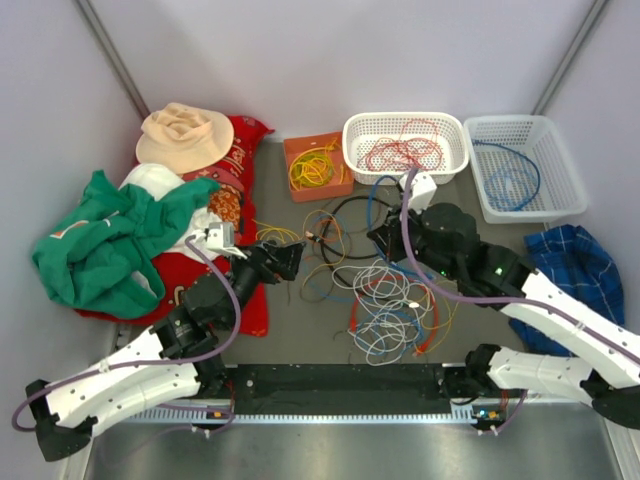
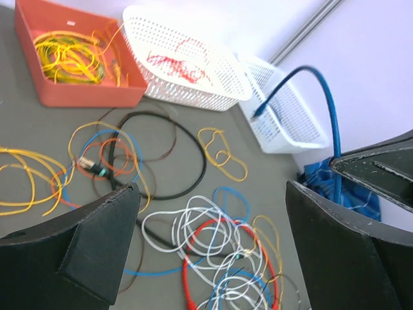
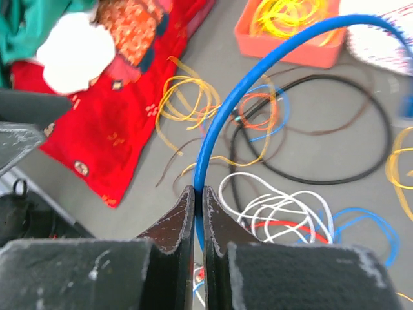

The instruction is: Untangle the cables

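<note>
A tangle of white, red, blue and yellow cables (image 1: 392, 305) lies on the grey table; it also shows in the left wrist view (image 2: 222, 248). A black cable loop (image 1: 352, 203) and yellow and orange strands (image 1: 322, 225) lie behind it. My right gripper (image 1: 384, 238) is shut on a thick blue cable (image 3: 222, 103), pinched between the jaws (image 3: 199, 194) and arching up above the table (image 2: 331, 110). My left gripper (image 1: 293, 260) is open and empty, its jaws wide apart (image 2: 213, 239) above the left side of the tangle.
An orange tray (image 1: 300, 188) holds yellow cables. A white basket (image 1: 350, 135) holds red cables, and a second white basket (image 1: 565, 200) holds a blue one. A green garment (image 1: 90, 245), a red cloth (image 1: 250, 310) and a hat (image 1: 185, 135) lie left. A blue plaid cloth (image 1: 575, 260) lies right.
</note>
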You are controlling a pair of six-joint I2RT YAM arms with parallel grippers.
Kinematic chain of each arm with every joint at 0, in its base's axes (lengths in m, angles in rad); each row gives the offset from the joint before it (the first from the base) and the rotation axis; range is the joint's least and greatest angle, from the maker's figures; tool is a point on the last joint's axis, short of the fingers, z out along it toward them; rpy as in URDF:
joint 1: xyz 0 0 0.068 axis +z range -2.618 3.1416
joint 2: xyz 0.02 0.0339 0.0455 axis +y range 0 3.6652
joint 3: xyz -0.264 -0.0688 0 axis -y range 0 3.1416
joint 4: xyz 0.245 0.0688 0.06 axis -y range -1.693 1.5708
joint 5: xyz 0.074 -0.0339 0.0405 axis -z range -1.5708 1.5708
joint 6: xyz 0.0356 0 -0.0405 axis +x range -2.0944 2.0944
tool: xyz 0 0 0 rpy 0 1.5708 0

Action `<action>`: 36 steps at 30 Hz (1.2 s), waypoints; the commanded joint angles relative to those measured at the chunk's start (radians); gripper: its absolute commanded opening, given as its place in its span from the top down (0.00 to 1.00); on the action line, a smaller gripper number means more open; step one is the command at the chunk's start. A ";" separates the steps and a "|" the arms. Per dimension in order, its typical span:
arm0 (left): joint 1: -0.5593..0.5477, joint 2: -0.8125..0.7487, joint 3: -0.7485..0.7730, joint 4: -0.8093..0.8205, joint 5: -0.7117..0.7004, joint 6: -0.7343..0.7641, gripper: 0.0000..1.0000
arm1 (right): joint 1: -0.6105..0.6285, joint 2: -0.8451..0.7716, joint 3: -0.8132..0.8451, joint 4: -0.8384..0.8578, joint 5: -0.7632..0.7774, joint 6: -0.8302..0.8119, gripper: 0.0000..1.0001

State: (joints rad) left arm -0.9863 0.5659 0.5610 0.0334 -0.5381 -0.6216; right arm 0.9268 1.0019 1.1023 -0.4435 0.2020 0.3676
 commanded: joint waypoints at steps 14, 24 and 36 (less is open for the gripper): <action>0.001 -0.009 -0.038 -0.006 0.055 -0.115 0.01 | -0.727 0.168 0.350 0.006 0.146 0.247 1.00; 0.003 -0.011 -0.099 0.051 0.041 -0.098 0.01 | -0.963 0.513 0.551 0.126 0.163 0.303 1.00; 0.001 0.054 -0.124 0.054 -0.022 -0.059 0.01 | -1.051 0.917 0.889 0.124 0.174 0.263 1.00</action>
State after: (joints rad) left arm -0.9863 0.6014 0.4625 0.0402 -0.5259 -0.6807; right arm -0.1070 1.8523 1.8610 -0.3538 0.3481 0.6773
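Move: The right hand already has the blue cable pinched and lifted. The white basket it is bound for, which has blue cable in it, lies about 36 cm to its right, 24 cm ahead and 25 cm below. The red-cable basket is some 28 cm ahead and 8 cm to the right, the white tangle about 5 cm back and 2 cm right, 29 cm down. From the left hand, the blue-cable basket is roughly 51 cm right, 25 cm ahead and 24 cm below. Keeping the blue cable pinched in shut fingers, the right hand swings it about 35 cm right and nearly as far forward, away from the tangle to over the far part of the blue-cable basket. It arcs up some 9 cm and sinks most of that again, while the wrist turns about 70 degrees clockwise. The left hand, empty and open, sinks about 5 cm. ##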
